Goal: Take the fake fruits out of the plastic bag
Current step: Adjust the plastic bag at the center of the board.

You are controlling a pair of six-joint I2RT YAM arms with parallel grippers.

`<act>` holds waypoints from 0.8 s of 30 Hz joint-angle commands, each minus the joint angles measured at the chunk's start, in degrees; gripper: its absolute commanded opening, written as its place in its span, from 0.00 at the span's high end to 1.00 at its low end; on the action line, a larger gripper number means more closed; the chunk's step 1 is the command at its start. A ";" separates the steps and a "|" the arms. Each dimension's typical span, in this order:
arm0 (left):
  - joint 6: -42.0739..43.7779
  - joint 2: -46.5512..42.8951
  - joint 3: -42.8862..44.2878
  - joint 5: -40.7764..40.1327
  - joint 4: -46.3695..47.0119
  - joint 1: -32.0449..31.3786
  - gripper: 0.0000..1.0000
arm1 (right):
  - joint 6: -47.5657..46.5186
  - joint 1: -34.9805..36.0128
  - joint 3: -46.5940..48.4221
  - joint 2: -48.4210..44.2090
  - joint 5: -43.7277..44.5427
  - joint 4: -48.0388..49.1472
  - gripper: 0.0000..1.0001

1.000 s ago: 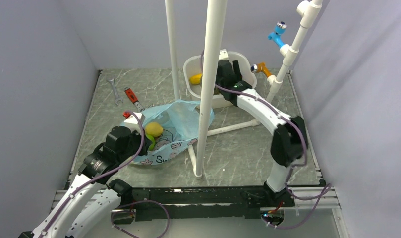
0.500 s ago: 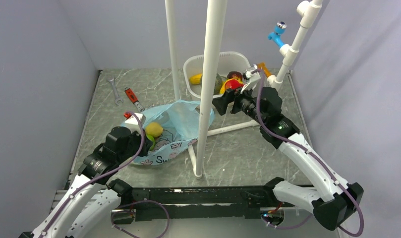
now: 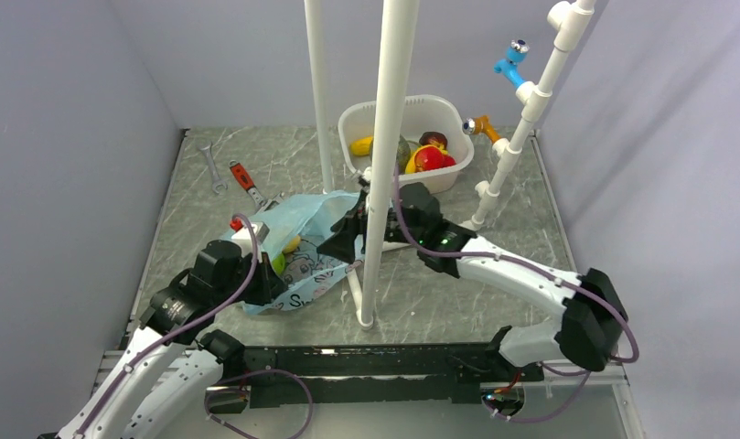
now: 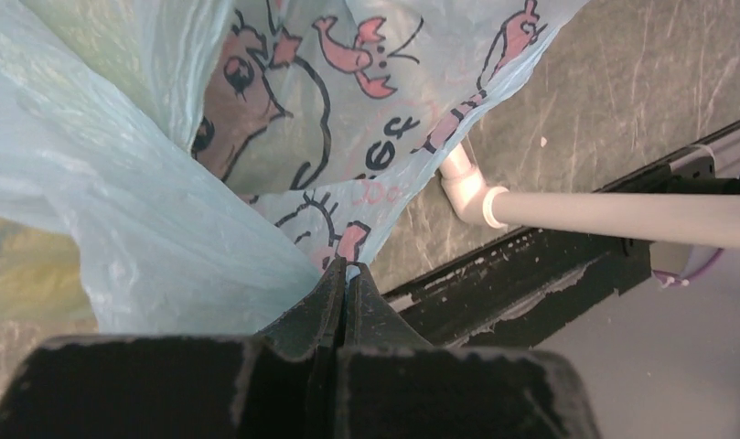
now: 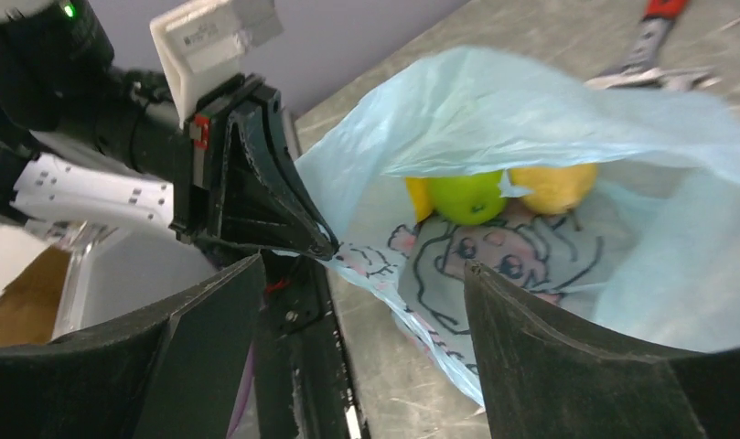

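The light blue plastic bag (image 3: 304, 240) lies left of the centre pole, its mouth facing my right gripper. My left gripper (image 4: 349, 271) is shut on the bag's near edge (image 4: 165, 183) and holds it up. My right gripper (image 5: 364, 265) hangs open just in front of the mouth, with nothing between its fingers (image 5: 210, 338). Inside the bag (image 5: 530, 101) lie a green fruit (image 5: 466, 197), a yellow lemon (image 5: 553, 187) and a sliver of another yellow fruit (image 5: 419, 197). From above, my right gripper (image 3: 338, 240) is at the bag's right side, and the yellow fruit (image 3: 293, 243) peeks out.
A white tub (image 3: 359, 117) at the back holds yellow (image 3: 361, 144), green (image 3: 402, 152) and red (image 3: 428, 160) fruits. White pipes (image 3: 384, 165) stand between the arms, one along the floor (image 4: 576, 210). A red-handled wrench (image 3: 245, 179) and a silver wrench (image 3: 212, 166) lie behind the bag.
My right arm swung from over the tub across to the bag's mouth, jaws narrowing a little. Red fruit now shows in the tub. The bag is still held in my left gripper.
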 commanded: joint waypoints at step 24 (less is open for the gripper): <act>-3.20 0.05 1.10 0.31 -11.17 0.03 1.00 | -1.72 6.44 -1.11 32.66 -0.10 9.43 0.84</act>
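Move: The open right hand hangs some 24 cm above the bag's printed inner sheet, which lies about 6 cm to its left and 1 cm back. On the bag floor, the green fruit lies 16 cm left and 3 cm ahead of that hand, the yellow fruit 13 cm left and 6 cm ahead; the front white pipe stands 11 cm back and 4 cm to the right. From the left gripper, still pinching the rim, the same sheet lies about 9 cm right, 4 cm ahead and 13 cm down. The right hand drops fast, roughly 24 cm down with a 5 cm drift to the left, into the plastic bag's open mouth, its left-pointing fingers dipping some 20 degrees and closing from wide open to nearly shut low over the printed sheet, beneath the upper layer. The left hand keeps its pinch on the near rim and draws it a few centimetres back and down, its shut fingers tipping a little steeper. ##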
